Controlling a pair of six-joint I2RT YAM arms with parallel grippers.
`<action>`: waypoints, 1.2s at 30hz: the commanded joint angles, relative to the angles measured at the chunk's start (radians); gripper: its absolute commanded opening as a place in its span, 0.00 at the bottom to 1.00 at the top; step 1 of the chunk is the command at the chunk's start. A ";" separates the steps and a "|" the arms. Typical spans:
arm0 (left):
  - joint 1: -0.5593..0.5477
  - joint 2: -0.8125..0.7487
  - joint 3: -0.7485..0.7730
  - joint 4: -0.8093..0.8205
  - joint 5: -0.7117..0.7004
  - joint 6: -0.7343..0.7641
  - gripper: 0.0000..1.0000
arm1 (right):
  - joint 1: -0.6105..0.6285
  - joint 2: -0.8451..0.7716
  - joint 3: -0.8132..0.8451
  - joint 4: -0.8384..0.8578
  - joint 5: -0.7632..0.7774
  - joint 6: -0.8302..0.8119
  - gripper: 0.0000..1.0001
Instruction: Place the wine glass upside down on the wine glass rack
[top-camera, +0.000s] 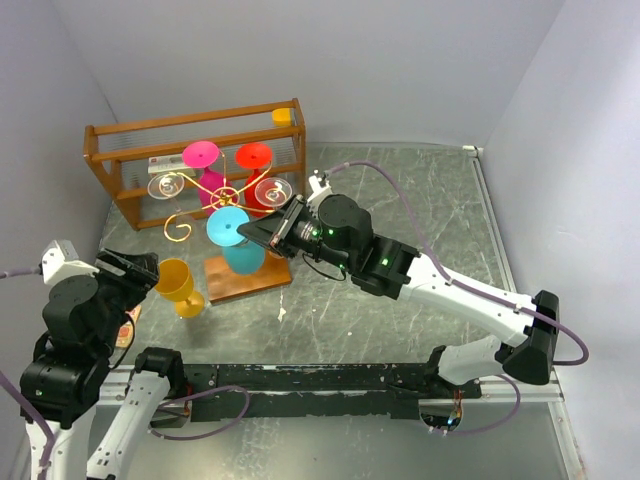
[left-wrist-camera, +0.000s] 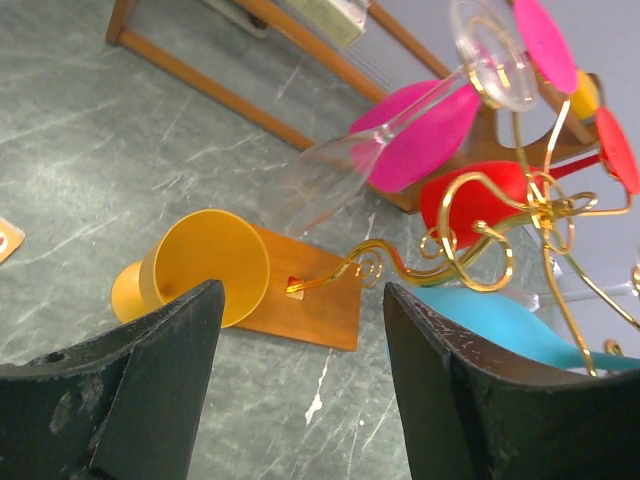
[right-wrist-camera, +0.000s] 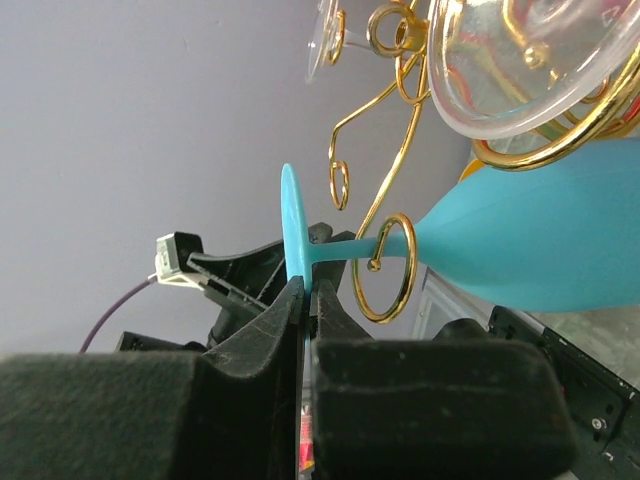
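Observation:
The gold wire wine glass rack (top-camera: 226, 194) stands on its wooden base (top-camera: 252, 279). Pink, red and two clear glasses hang from it upside down. A blue wine glass (top-camera: 229, 226) hangs with its stem inside a gold scroll loop (right-wrist-camera: 385, 268), bowl (right-wrist-camera: 540, 240) downward. My right gripper (right-wrist-camera: 308, 290) is shut on the rim of its blue foot (right-wrist-camera: 293, 230). A yellow wine glass (top-camera: 178, 285) stands on the table beside the base. My left gripper (left-wrist-camera: 302, 300) is open just left of it, with nothing between its fingers and the yellow glass (left-wrist-camera: 205, 265) ahead.
An orange-brown wooden open-frame crate (top-camera: 100, 160) stands behind the rack against the back wall. A small card (top-camera: 128, 325) lies on the table by the left arm. Grey walls close in the left, back and right sides.

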 joint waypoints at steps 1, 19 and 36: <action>0.000 0.018 -0.027 -0.054 -0.057 -0.073 0.76 | -0.016 -0.019 -0.004 0.031 -0.035 -0.041 0.00; 0.000 0.038 -0.128 -0.169 -0.163 -0.271 0.77 | -0.028 -0.063 -0.041 -0.024 -0.077 -0.063 0.00; 0.000 0.034 -0.208 -0.145 -0.196 -0.324 0.75 | -0.040 -0.092 -0.046 -0.065 0.089 -0.086 0.00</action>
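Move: The yellow wine glass stands about 5 cm ahead of the left hand, 6 cm right and 20 cm below; from it the notebook lies some 16 cm left and 8 cm back. The right hand holds the blue glass upside down by its foot; the hook is about 2 cm ahead, 3 cm left and 3 cm below, with a hanging clear glass 8 cm ahead, 5 cm right and 9 cm below. Open left hand sinks 10 cm towards the yellow glass; right hand shifts pinched blue glass 3 cm right. ##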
